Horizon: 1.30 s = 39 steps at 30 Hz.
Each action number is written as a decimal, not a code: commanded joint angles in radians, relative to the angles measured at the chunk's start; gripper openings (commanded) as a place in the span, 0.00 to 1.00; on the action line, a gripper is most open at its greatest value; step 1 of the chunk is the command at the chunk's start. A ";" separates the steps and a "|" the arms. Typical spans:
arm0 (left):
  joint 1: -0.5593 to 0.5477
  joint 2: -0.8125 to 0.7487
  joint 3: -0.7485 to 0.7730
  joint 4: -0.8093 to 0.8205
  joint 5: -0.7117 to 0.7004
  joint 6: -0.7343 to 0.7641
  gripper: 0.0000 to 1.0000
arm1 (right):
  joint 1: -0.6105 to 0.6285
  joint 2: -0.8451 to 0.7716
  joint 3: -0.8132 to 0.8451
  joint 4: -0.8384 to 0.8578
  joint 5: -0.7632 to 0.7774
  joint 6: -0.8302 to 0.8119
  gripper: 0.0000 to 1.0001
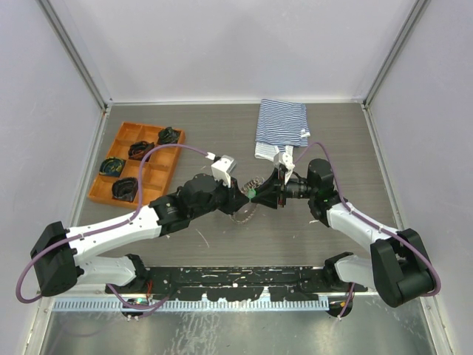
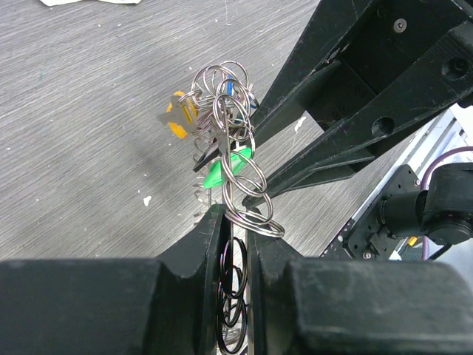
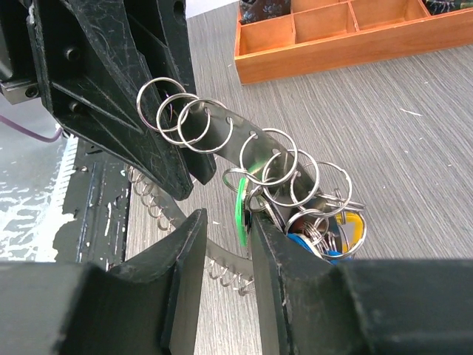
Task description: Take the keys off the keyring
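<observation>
The keyring (image 3: 244,140) is a curved metal band strung with several split rings, held up between both arms over the table's middle (image 1: 247,211). Small keys hang bunched at its end: a green one (image 3: 240,211), a yellow one (image 2: 179,118) and a blue one (image 3: 310,244). My left gripper (image 2: 235,218) is shut on the band, with rings (image 2: 233,259) between its fingers. My right gripper (image 3: 227,220) is open. The green key lies between its jaws, against the right finger (image 3: 295,266) and apart from the left one. In the top view the two grippers meet at the green key (image 1: 252,194).
An orange compartment tray (image 1: 151,177) with dark bundles (image 1: 113,166) stands at the back left and shows in the right wrist view (image 3: 332,52). A striped blue-white cloth (image 1: 281,126) lies at the back, right of centre. A black rail (image 1: 236,281) runs along the near edge.
</observation>
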 commanded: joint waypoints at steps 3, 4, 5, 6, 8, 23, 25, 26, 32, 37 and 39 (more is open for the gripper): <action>0.001 -0.035 0.010 0.145 0.006 -0.019 0.00 | 0.008 -0.007 -0.001 0.090 0.017 0.052 0.36; 0.001 -0.033 0.010 0.148 0.007 -0.021 0.00 | 0.009 -0.002 0.000 0.091 0.020 0.055 0.36; 0.000 -0.033 0.011 0.150 0.010 -0.023 0.00 | 0.009 0.000 0.000 0.094 0.022 0.058 0.36; 0.000 -0.032 0.013 0.151 0.012 -0.024 0.00 | 0.010 0.002 -0.001 0.095 0.023 0.059 0.35; 0.001 -0.032 0.014 0.152 0.014 -0.026 0.00 | 0.012 0.005 -0.001 0.097 0.025 0.061 0.33; 0.001 -0.073 0.002 0.112 -0.034 -0.003 0.00 | 0.008 -0.030 0.048 -0.013 0.007 0.002 0.01; 0.001 -0.083 -0.009 0.105 -0.054 0.009 0.00 | 0.008 -0.031 0.073 -0.082 -0.011 -0.039 0.01; 0.001 -0.085 -0.010 0.098 -0.065 0.017 0.00 | 0.010 -0.030 0.093 -0.139 -0.021 -0.079 0.01; 0.001 -0.075 -0.020 0.077 -0.105 0.073 0.00 | 0.018 0.015 0.253 -0.552 -0.052 -0.360 0.01; 0.001 -0.036 -0.029 0.072 -0.140 0.119 0.00 | 0.031 0.058 0.379 -0.861 -0.017 -0.560 0.01; 0.001 -0.021 -0.029 0.075 -0.141 0.129 0.00 | 0.035 0.078 0.424 -0.943 0.022 -0.613 0.01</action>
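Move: Just past the right fingertips, about 1 cm to the left and level with them, the green key sits between the open pads. The bunch of blue and yellow keys hangs about 4 cm ahead of this hand, 1 cm left and 3 cm lower; the keyring's gripped stretch is some 5 cm left and 2 cm back. From the left hand, the green key lies roughly 4 cm right and 2 cm ahead, about level. Closing almost shut, the right fingers pinch the green key while that hand stays nearly in place; then it lifts about 1.5 cm, its fingers tipping down some 10 degrees. The left hand keeps its hold on the keyring, rises slightly, then draws it left and a little forward, away from the right hand, sinking back at the end. ##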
